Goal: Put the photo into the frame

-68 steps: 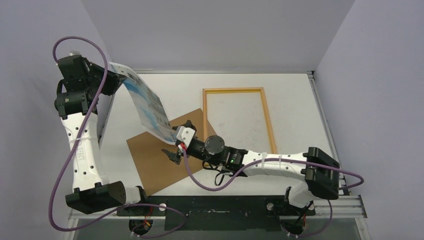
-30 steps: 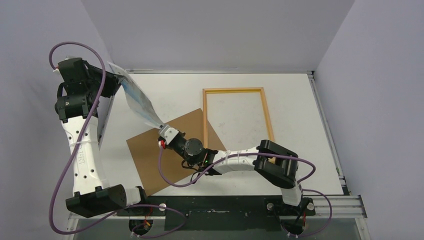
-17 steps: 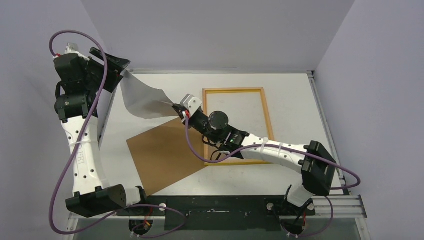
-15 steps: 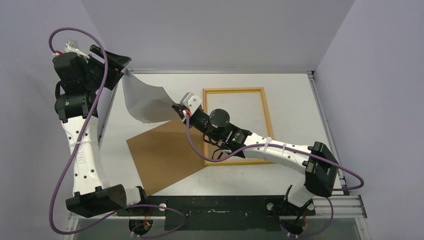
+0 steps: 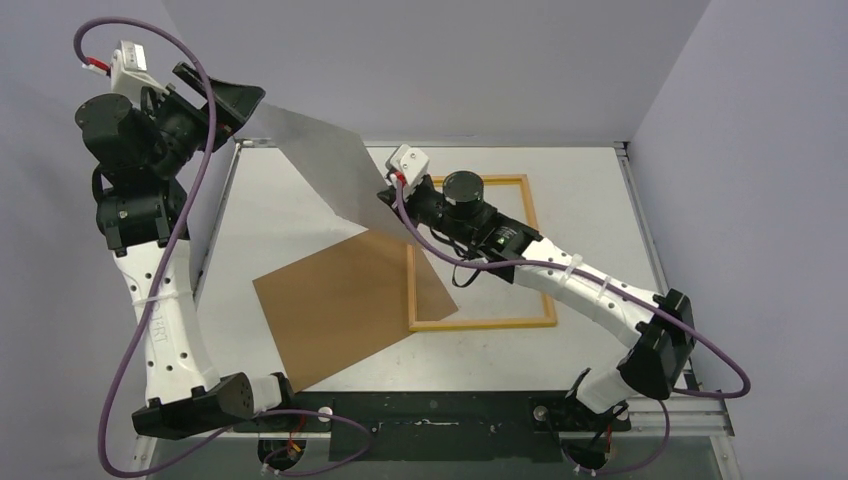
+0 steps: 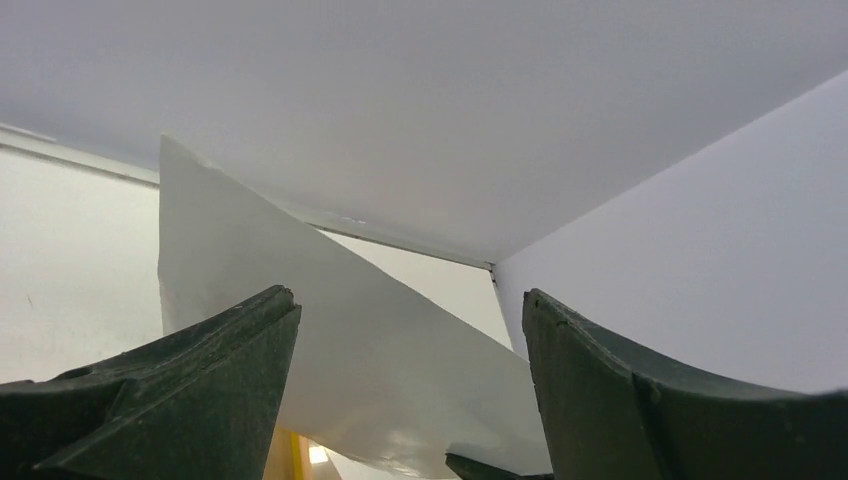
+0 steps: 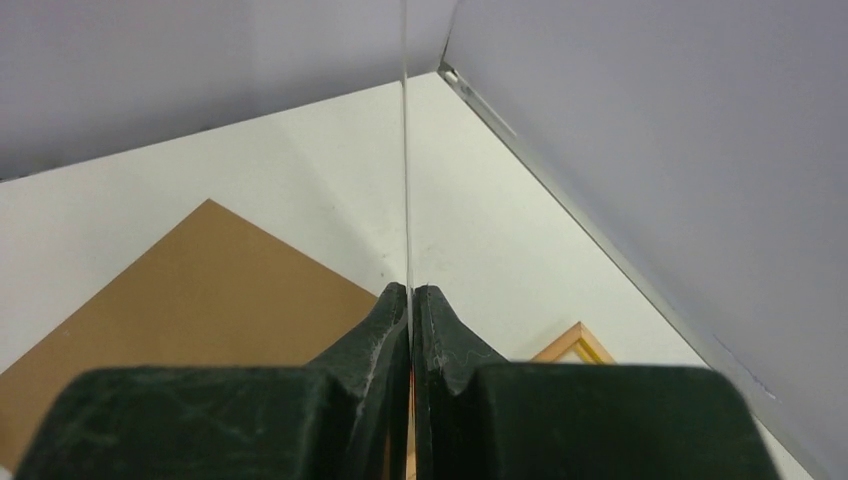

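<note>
The photo (image 5: 320, 165) hangs in the air with its plain white back up, slanting from the upper left down toward the frame (image 5: 540, 262). My right gripper (image 5: 385, 198) is shut on the photo's lower right edge, and the sheet (image 7: 407, 150) stands edge-on between its jaws (image 7: 411, 290). My left gripper (image 5: 232, 98) is raised at the sheet's far upper corner with its jaws wide apart. The white sheet (image 6: 350, 330) shows beyond those jaws (image 6: 410, 298), and I cannot tell if it touches them. The wood-coloured frame lies flat on the table, below and right of the right gripper.
A plain brown backing board (image 5: 340, 310) lies flat and turned at an angle, overlapping the frame's lower left corner; it also shows as the board (image 7: 180, 290) under the right wrist. Grey walls close in the white table (image 5: 600, 200) at the back and both sides.
The left gripper has opened and let go of the photo and has risen. The right gripper has carried the photo up and right toward the frame, its white back now up.
</note>
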### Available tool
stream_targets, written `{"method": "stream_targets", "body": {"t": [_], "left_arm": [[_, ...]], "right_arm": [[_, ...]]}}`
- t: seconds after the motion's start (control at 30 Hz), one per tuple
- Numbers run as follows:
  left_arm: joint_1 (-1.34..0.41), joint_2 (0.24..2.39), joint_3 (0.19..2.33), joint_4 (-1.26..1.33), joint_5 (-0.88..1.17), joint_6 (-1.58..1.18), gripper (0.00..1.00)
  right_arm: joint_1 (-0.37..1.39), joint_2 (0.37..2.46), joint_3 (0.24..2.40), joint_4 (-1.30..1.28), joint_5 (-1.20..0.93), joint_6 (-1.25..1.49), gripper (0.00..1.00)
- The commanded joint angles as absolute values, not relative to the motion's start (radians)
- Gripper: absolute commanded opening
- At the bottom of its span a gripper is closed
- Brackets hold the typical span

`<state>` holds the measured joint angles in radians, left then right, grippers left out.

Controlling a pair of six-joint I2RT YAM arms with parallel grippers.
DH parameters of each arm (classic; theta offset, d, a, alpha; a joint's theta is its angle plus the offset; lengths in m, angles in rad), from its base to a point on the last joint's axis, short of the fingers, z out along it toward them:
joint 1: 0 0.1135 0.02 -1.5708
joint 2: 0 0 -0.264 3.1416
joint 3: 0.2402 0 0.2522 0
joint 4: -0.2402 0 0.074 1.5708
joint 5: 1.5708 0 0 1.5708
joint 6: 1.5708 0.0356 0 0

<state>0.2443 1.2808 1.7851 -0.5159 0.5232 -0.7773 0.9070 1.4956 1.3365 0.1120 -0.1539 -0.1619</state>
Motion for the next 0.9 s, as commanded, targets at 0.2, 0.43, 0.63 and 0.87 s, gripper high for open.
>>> {"method": "stream_targets", "body": {"t": [0.2, 0.43, 0.63, 0.87], "left_arm": [[0.250, 1.263, 1.798, -0.469, 0.566, -0.713, 0.81], [0.243, 1.329, 1.792, -0.609, 0.611, -0.684, 0.80], [0.233, 1.329, 1.688, -0.630, 0.616, -0.645, 0.80], [0.124, 1.390, 1.620, -0.678, 0.581, -0.583, 0.80]], "right_arm": [[0.768, 1.496, 1.677, -0.370, -0.186, 0.034, 0.00], [0.530, 1.585, 1.758, -0.577, -0.372, 0.385, 0.00], [0.291, 1.646, 1.705, -0.654, -0.744, 0.599, 0.00], [0.125, 1.761, 1.690, -0.858, -0.814, 0.480, 0.00]]}}
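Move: My right hand already pinches the photo's edge, about 34 cm above the table. The frame it is bound for has its middle about 9 cm ahead, 21 cm to the right and 34 cm down. The brown board lies at the same depth, 7 cm back and 12 cm left of that hand. From my left hand, open and empty, the frame is 40 cm right, 2 cm ahead and 50 cm down. I keep my right fingers shut on the photo and swing it about 20 cm to the right and 10 cm forward, over the frame, first rising some 6 cm and then dipping to end 8 cm lower. Meanwhile I roll the wrist about 70 degrees to flatten the sheet, tips dipping. My left hand stays open, rises slightly, then sinks and tips downward. ##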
